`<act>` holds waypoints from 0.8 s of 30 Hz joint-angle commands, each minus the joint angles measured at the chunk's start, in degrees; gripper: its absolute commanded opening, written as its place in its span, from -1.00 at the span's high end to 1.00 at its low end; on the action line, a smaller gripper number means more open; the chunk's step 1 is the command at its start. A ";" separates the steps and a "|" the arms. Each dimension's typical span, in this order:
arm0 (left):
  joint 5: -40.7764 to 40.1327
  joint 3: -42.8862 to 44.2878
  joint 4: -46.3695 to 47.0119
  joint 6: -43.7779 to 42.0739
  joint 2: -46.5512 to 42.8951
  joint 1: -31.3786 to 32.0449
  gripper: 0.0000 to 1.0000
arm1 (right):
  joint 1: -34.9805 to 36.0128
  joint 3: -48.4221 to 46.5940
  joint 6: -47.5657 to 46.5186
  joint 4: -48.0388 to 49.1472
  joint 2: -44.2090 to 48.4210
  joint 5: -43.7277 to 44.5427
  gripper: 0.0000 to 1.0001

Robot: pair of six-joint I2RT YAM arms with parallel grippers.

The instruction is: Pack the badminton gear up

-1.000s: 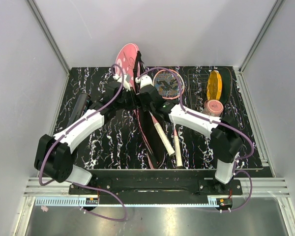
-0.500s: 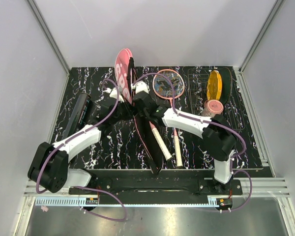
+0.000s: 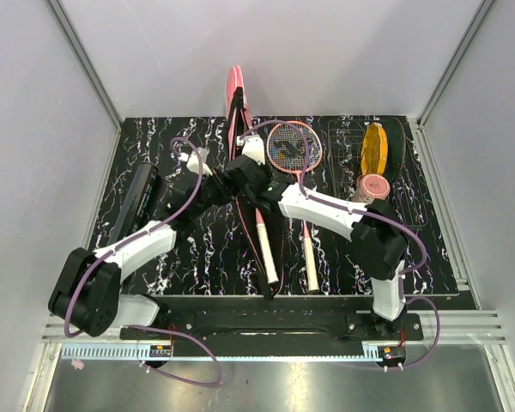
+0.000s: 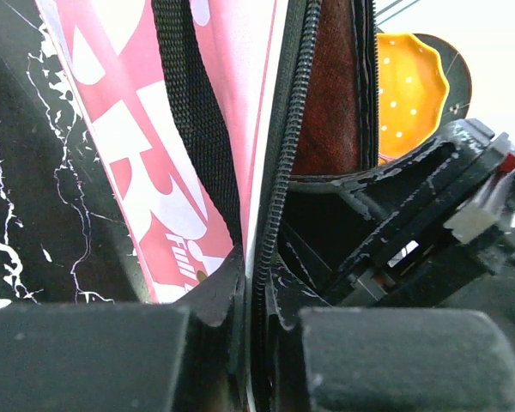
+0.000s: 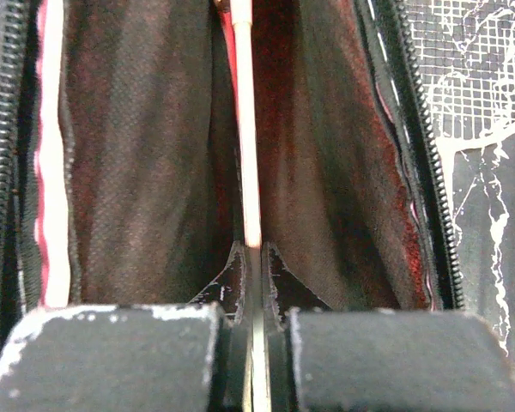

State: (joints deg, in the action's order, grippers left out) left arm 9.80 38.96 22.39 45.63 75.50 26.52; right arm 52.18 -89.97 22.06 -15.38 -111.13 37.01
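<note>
The long pink cover (image 3: pixel 234 101) stands on edge at the back middle, its zipped mouth held apart. My left gripper (image 3: pixel 226 178) is shut on the cover's zipper edge (image 4: pixel 279 172); its jaws (image 4: pixel 256 276) pinch the black teeth, with the pink lettered side (image 4: pixel 129 129) on the left. My right gripper (image 3: pixel 247 174) is shut on the thin shaft (image 5: pixel 247 129) of one racket, inside the cover's dark red lining (image 5: pixel 137 172). That racket's white handle (image 3: pixel 265 247) trails toward me. The second racket (image 3: pixel 293 148) lies flat to the right. The black tube (image 3: pixel 136 202) lies at the left.
A yellow oval disc (image 3: pixel 375 149) rests on a dark tray (image 3: pixel 398 163) at the back right, with a small pinkish cup (image 3: pixel 373 186) in front of it. The disc (image 4: pixel 408 90) also shows past the cover in the left wrist view. Grey walls close in three sides.
The cover has turned from showing its pink face to standing edge-on and shifted right. The held racket's handle has swung more straight toward me. Both grippers stayed shut.
</note>
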 commanded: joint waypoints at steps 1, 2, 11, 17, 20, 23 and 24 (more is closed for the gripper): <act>9.10 -2.31 2.13 3.33 -1.24 1.51 1.00 | -1.47 -0.56 1.67 14.76 -1.80 8.43 1.00; 8.66 -2.40 1.52 3.24 -1.41 1.51 1.00 | -1.47 -0.12 1.14 14.76 -2.07 8.42 0.96; 5.32 0.14 -6.46 -0.18 -2.91 0.64 1.00 | -1.29 5.85 -5.52 18.54 0.29 -0.86 0.39; 2.16 2.26 -13.24 -2.91 -3.79 -0.95 1.00 | -1.29 8.06 -8.09 13.20 7.85 -13.27 -0.34; 1.80 2.96 -15.01 -4.05 -4.31 -1.91 1.00 | -1.29 9.02 -8.26 8.70 12.24 -17.40 -0.44; 1.45 4.19 -17.03 -5.02 -4.05 -2.26 1.00 | -1.47 9.20 -8.88 4.84 16.90 -22.42 -0.57; 1.27 4.63 -17.47 -5.11 -3.88 -2.35 1.00 | -1.56 9.29 -9.06 2.22 18.13 -23.56 -0.62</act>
State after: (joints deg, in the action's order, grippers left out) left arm 10.28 40.34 7.75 42.65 72.71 24.75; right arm 50.83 -79.57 13.63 -11.66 -102.69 21.28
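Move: The right hand grips the first racket's shaft over the open racket bag, whose inside lies straight beneath, some 6 cm down. The second racket's head rests on the table about 20 cm ahead of this hand and 15 cm to its right, roughly 14 cm lower. The left hand still pinches the bag's left zipper edge; from it the middle of the bag is about 3 cm ahead, 5 cm right and 6 cm below. The right hand lowers the first racket about 4 cm straight down into the open bag, its fingers beginning to part on the way down and then spreading wide to let go of the shaft, before it draws back towards the base and up, some 3.5 cm each way, turning about 15 degrees counter-clockwise. Meanwhile the left hand keeps its pinch on the left zipper edge and sinks nearly 4 cm with the bag, easing about 2 cm back and 2 cm left, then comes up again by a centimetre. ##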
